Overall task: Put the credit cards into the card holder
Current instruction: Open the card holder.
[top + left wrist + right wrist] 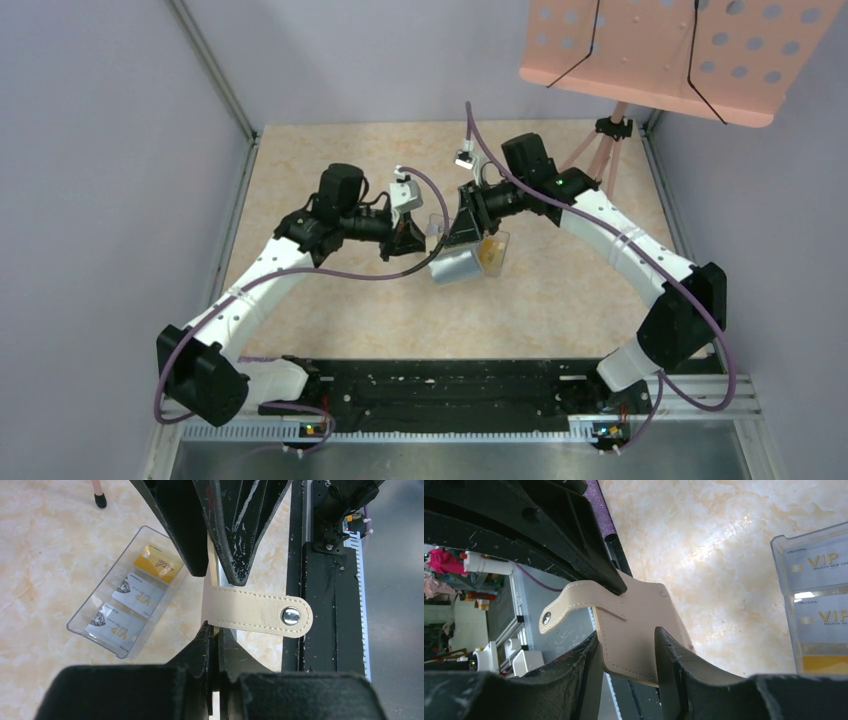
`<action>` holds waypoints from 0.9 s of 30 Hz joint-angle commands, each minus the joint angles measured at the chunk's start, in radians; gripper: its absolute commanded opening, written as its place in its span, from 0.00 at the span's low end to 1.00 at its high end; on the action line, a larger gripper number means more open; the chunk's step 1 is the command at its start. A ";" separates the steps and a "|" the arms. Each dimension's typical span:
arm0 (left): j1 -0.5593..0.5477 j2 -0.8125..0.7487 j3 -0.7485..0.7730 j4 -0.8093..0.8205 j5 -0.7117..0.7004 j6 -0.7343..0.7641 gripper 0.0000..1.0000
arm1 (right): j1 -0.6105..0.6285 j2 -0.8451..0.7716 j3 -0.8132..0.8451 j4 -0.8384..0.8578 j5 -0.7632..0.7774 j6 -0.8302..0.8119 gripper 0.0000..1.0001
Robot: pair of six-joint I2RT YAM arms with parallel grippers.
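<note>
The tan card holder [250, 611] hangs above the table, its strap with a metal snap sticking out to the side. My left gripper [216, 630] is shut on one edge of it. My right gripper [626, 632] stands with its jaws apart on either side of the holder's [636, 620] lower part, and a gap shows between them. In the top view both grippers meet mid-table, left [410, 240] and right [462, 235]. The credit cards lie in a clear tray [95, 612]: one yellow-orange card [156, 565] and two silvery VIP cards [139, 596].
The clear tray [470, 262] rests on the marble-patterned table just under the grippers. A black rail [450, 385] runs along the near edge. A pink perforated stand [680, 55] rises at the back right. Grey walls close in both sides.
</note>
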 commanded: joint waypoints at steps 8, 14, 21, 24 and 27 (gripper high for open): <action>0.017 0.001 0.046 0.081 0.027 -0.053 0.00 | 0.021 0.022 0.052 -0.001 -0.065 -0.030 0.05; 0.017 -0.036 0.027 0.141 -0.194 -0.128 0.70 | 0.019 0.043 0.072 0.007 0.013 -0.005 0.00; 0.017 -0.173 -0.082 0.254 -0.665 -0.366 0.99 | -0.043 0.054 0.059 0.140 -0.031 0.139 0.00; 0.018 -0.196 -0.098 0.210 -0.815 -0.516 0.99 | -0.101 0.045 0.035 0.215 -0.067 0.206 0.00; 0.019 -0.181 -0.097 0.140 -0.780 -0.560 0.99 | -0.140 0.040 0.027 0.244 -0.081 0.238 0.00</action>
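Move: The card holder hangs between the hands, already pinched by the left. Its middle lies about 4 cm to the left hand's right, 3 cm back and 3 cm below; from the right hand, whose half-open fingers straddle its upper edge, it is roughly 1 cm left, 4 cm back and 3 cm below. The clear card box lies on the table some 12 cm ahead of the right hand, 3 cm right and 22 cm below. While the left hand holds still and keeps its pinch, the right hand eases back barely 1 cm and shuts its half-open fingers on the holder's edge beside the strap, and only then does the left open wide and let go. The left hand draws away about 7 cm forward and 7 cm left, rising some 3 cm and turning about 40 degrees counter-clockwise, as the right, still pinching, carries the holder about 5 cm forward, dipping about 1 cm on the way and rising back. ##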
